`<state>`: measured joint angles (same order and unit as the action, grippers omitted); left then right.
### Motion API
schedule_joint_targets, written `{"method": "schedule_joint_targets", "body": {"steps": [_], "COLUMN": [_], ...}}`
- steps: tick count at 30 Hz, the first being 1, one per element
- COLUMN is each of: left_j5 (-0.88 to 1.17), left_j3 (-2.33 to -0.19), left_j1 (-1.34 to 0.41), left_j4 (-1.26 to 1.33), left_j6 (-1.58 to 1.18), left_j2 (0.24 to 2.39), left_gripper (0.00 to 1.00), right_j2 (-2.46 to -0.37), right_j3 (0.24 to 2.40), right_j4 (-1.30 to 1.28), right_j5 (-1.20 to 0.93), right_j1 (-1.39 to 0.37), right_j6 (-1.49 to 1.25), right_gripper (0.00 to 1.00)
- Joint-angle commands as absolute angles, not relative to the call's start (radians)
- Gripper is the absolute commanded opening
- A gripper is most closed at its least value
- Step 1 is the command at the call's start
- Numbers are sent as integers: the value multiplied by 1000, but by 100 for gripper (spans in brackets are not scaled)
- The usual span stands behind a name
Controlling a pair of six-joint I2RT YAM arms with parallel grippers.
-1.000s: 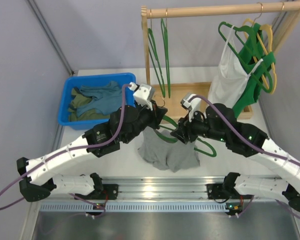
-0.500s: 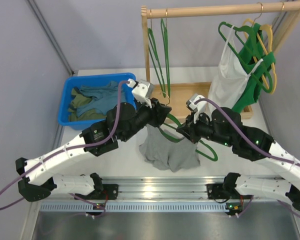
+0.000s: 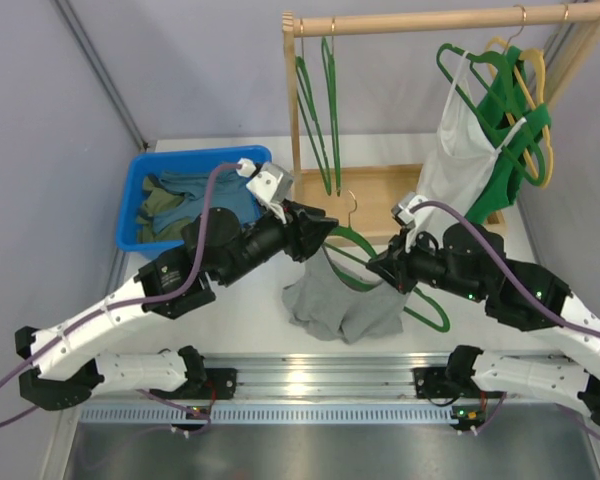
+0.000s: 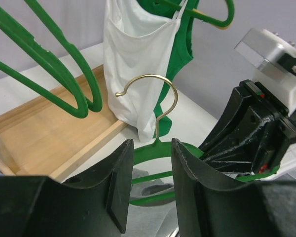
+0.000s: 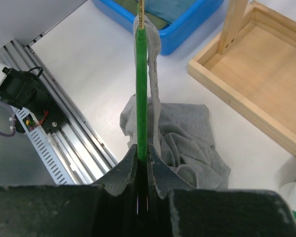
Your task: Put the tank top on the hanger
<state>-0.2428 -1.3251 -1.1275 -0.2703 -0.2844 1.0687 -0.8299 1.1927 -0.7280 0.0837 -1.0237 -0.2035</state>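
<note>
The thin green hanger (image 3: 347, 236) with its gold hook (image 4: 153, 93) stands tilted above the table's middle. My right gripper (image 3: 379, 266) is shut on one of its arms, which runs straight out of the jaws (image 5: 141, 89) in the right wrist view. The grey tank top (image 3: 342, 308) lies crumpled under it, with one strap (image 5: 153, 74) draped up over the hanger arm. My left gripper (image 3: 320, 232) is open, just left of the hook; between its fingertips (image 4: 151, 148) I see the hanger's top and bare space, nothing gripped.
A blue bin (image 3: 140, 190) of teal and olive clothes sits at the left. Behind stands a wooden rack (image 3: 430, 20) with its tray base (image 3: 380, 190), thick green hangers (image 3: 320, 120), a white tank top (image 3: 455, 160) and a yellow hanger (image 3: 535, 75).
My right gripper shut on the hanger and shifted right with it. My left gripper opened, let go and rose a little.
</note>
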Motion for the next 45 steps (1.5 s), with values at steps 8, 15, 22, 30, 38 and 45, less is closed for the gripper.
{"method": "schedule_joint_targets", "body": {"steps": [8, 15, 22, 30, 38, 45], "left_j5": [-175, -153, -150, -173, -173, -181], "left_j3": [-1399, -1434, -1456, -1456, -1462, -1445], "left_j1": [-1127, -1127, -1129, -1127, -1127, -1127], "left_j4": [-233, -230, -241, -261, -262, -239], "left_j6": [-221, -235, -236, -235, -238, -245], "left_j2": [991, 983, 991, 988, 1003, 1009], "left_gripper": [41, 40, 40, 40, 40, 40], "right_j2": [-775, -883, -1043, -1023, -1025, -1110], "right_j3": [1418, 1722, 2057, 1979, 2026, 2128], "right_j4": [-929, -1136, -1189, -1155, -1164, -1083], "right_j5": [277, 515, 618, 568, 615, 767], "right_j1": [-1034, -1034, -1034, -1034, -1034, -1032], "right_j6": [-261, -281, -198, -212, -212, -82], "right_gripper": [0, 0, 0, 0, 0, 0]}}
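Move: Some 35 cm ahead of the right hand, about 8 cm to its right and 30 cm up, is the free stretch of rail for the green hanger it grips. From that hand, the two left hangers hang about 35 cm ahead, 12 cm left and 15 cm up; the white tank top about 33 cm ahead, 17 cm right and 8 cm up. From the empty left hand the free rail is about 35 cm ahead, 17 cm right and 22 cm up. Raising the gripped hanger with the grey tank top, the right hand swings up and to its right towards the rail, ending about 18 cm higher and 12 cm over, a little farther forward and turned some 30 degrees clockwise; near the top it dips briefly and rises again. The left hand, staying open, draws up about 7 cm and slightly back and left, away from the hanger. ##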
